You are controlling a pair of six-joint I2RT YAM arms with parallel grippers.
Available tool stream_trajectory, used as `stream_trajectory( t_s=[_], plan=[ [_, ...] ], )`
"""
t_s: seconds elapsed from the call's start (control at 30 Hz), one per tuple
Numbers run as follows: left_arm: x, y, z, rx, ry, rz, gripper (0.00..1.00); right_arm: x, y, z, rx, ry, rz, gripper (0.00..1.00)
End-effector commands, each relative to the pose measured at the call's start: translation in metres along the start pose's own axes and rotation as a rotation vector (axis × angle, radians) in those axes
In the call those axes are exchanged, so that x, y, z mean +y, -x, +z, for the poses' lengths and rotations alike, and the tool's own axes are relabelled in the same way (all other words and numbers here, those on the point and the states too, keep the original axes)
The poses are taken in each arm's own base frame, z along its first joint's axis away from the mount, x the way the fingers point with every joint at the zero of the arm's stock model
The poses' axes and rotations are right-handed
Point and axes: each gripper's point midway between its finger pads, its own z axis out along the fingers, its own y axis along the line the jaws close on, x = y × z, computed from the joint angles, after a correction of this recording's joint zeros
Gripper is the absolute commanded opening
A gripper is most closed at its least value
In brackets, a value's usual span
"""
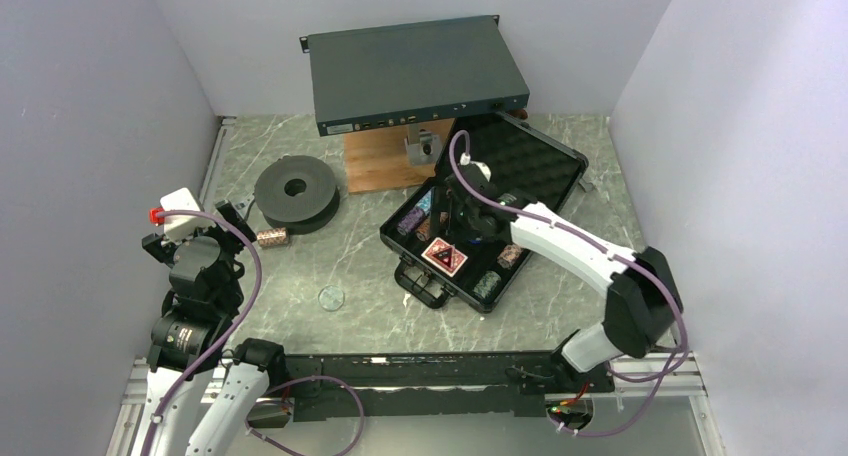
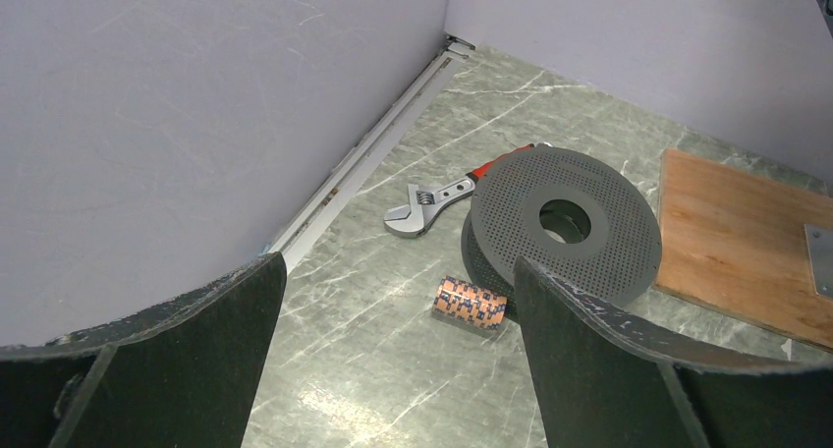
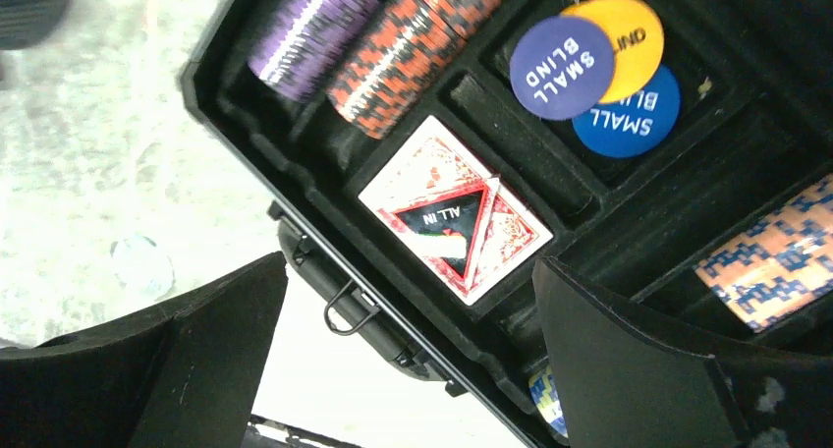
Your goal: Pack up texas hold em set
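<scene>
The black case [image 1: 540, 161] lies open right of centre, handle [image 1: 420, 281] toward me. Its tray holds a purple chip roll [image 3: 309, 30], a red-black roll [image 3: 413, 45], three round buttons [image 3: 634, 119], an orange-blue roll [image 3: 776, 261], and a red-backed deck with the red-black triangle [image 3: 447, 222] on top. My right gripper [image 3: 408, 263] hovers open over the case's tray, holding nothing. One orange chip roll [image 2: 472, 303] lies on the table against the dark spool. My left gripper [image 2: 395, 266] is open well above the table, empty.
A dark spool [image 1: 295, 191] sits at the back left with a wrench [image 2: 427, 204] behind it. A grey electronics box [image 1: 415, 71] rests on a wooden block [image 1: 385, 161] at the back. A small clear disc [image 1: 330, 297] lies near the front centre. Walls close three sides.
</scene>
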Motion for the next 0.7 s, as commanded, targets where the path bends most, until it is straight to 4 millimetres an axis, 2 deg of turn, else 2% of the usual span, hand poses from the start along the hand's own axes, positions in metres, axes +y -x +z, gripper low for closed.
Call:
stream_trajectory(
  t_s=[0.0, 0.27, 0.4, 0.53, 0.67],
  plan=[
    [-0.003, 0.004, 0.003, -0.014, -0.008, 0.005, 0.92, 0.009, 0.028, -0.03, -0.15, 0.064, -0.117, 1.0],
    [-0.002, 0.004, 0.003, -0.013, -0.004, 0.005, 0.92, 0.031, 0.055, -0.066, -0.312, 0.133, -0.198, 1.0],
    [-0.003, 0.004, 0.003, -0.013, -0.005, 0.007, 0.92, 0.05, 0.068, -0.081, -0.339, 0.195, -0.21, 1.0],
    [-0.002, 0.004, 0.003, -0.013, -0.004, 0.007, 0.92, 0.074, 0.085, -0.103, -0.396, 0.279, -0.229, 1.0],
    [-0.002, 0.005, 0.002, -0.016, -0.007, 0.005, 0.92, 0.104, 0.089, -0.113, -0.404, 0.424, -0.245, 1.0]
  ],
)
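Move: The all-in triangle lies on the card deck right beneath the open right hand, about 7 cm down, some 2 cm back and 1 cm left. From that hand, the in-case copper chips are 7 cm ahead and 3 cm left, the blind buttons 5 cm ahead and 5 cm right, both around 7 cm down. From the left hand, the triangle is about 45 cm right, 6 cm ahead and 26 cm down. The empty right hand rises about 12 cm off the triangle, fingers staying open and tipping up some 20 degrees. ##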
